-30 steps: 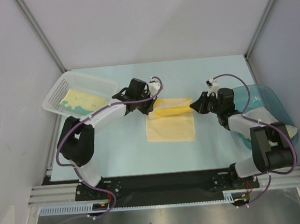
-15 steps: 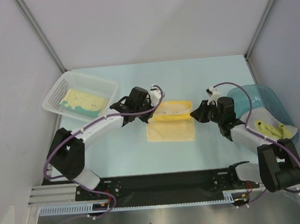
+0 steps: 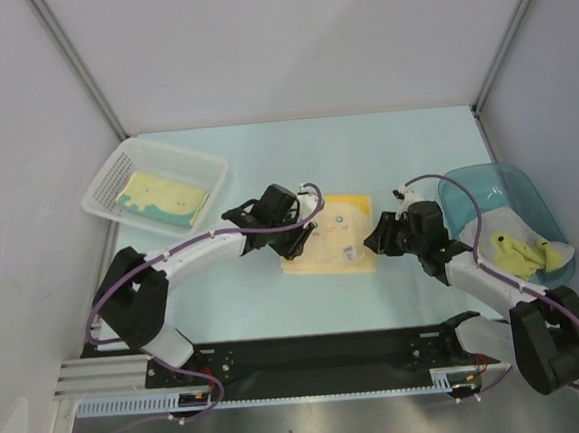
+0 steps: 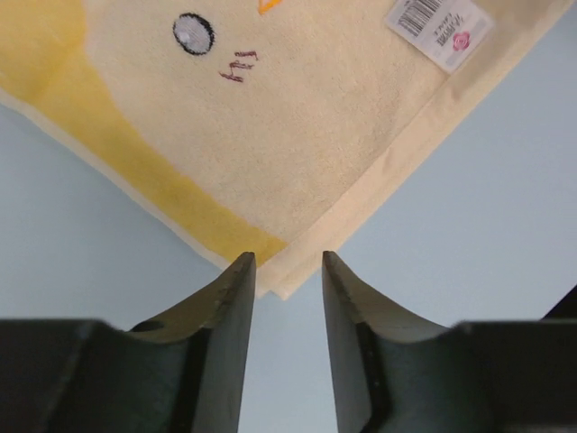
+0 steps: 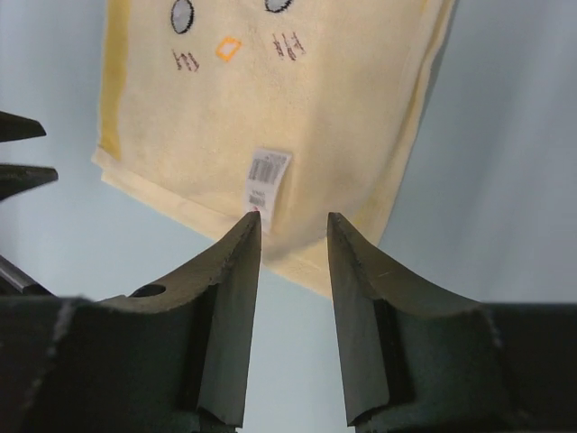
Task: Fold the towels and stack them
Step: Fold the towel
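Observation:
A pale yellow towel with a chick face [image 3: 333,235] lies folded flat in the middle of the table. My left gripper [image 3: 304,239] is at its near-left corner and my right gripper [image 3: 374,240] at its near-right corner. In the left wrist view the left gripper [image 4: 288,263] is open, the towel [image 4: 270,117] corner just past its tips. The right gripper [image 5: 293,221] is open too, over the edge of the towel [image 5: 297,99] near the label [image 5: 268,176]. Neither holds anything. A teal and yellow towel [image 3: 163,196] lies in the basket. An olive-yellow towel [image 3: 521,253] lies in the tub.
A white mesh basket [image 3: 197,162] stands at the back left. A blue translucent tub [image 3: 488,186] sits at the right edge beside the right arm. White walls enclose the table on three sides. The left gripper's fingertips [image 5: 18,149] show at the left of the right wrist view.
Both grippers drew the towel's far edge over toward the near edge, then opened and let it go. The towel now lies folded with the chick face up.

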{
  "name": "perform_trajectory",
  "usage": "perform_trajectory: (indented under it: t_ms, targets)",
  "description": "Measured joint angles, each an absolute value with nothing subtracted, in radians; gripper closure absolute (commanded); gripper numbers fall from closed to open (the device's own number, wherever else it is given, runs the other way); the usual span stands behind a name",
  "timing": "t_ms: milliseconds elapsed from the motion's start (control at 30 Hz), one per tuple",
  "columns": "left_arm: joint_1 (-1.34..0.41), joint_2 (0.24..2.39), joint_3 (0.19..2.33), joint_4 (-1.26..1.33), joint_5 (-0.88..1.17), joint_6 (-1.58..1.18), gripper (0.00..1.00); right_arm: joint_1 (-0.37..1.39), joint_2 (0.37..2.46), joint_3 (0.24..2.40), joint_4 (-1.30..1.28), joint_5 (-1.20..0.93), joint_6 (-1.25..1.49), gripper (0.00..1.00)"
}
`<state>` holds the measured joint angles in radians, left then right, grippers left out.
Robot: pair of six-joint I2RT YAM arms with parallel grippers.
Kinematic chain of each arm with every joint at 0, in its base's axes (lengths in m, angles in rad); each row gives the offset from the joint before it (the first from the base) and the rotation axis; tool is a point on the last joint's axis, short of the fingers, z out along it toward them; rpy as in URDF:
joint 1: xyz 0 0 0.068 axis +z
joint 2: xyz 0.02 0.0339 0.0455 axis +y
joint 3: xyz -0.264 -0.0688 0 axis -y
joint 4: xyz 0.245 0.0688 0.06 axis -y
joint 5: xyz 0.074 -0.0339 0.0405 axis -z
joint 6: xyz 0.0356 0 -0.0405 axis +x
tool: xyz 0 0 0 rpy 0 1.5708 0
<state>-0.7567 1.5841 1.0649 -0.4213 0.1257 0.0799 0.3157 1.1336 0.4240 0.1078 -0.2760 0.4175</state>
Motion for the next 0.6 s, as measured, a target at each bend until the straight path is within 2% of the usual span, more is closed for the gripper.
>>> perform_trajectory:
  t_ms: [33,300,367,600]
  targets:
    - [-0.757,1.584,1.065,-0.430,0.134,0.073,0.54,0.321,1.122,0.433,0.081,-0.263,0.424,0.60]
    - [-0.760,1.550,1.065,-0.474,0.097,-0.070,0.48,0.324,1.127,0.581,-0.115,-0.140,0.501,0.61]
    - [-0.754,1.537,1.057,-0.474,0.080,-0.136,0.42,0.324,1.160,0.624,-0.174,-0.120,0.527,0.62]
    - [-0.664,1.501,0.907,-0.395,0.110,-0.319,0.41,0.332,1.203,0.633,-0.310,-0.109,0.631,0.65]
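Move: The left hand has the folded towel's near-left corner about 3 cm back and 3 cm to its left, some 3 cm below. From the right hand, the near-right corner lies about 4 cm back, 2 cm to the right and 3 cm down. The paper tag is 5 cm to the right hand's left and 1 cm ahead; the yellow band runs along the far edge, its middle roughly 15 cm ahead and 10 cm left of the right hand. Leftward, about 4 cm, and late in the move downward, the left hand slides off the towel face towards the near-left corner, turning some 25 degrees counter-clockwise as its fingers open wider. The right hand hops up a couple of centimetres and slightly forward, then draws back down to near its old height towards the near-right corner, ending 2 cm farther right, fingers open and tipping steeper. Neither has pinched its corner yet. ##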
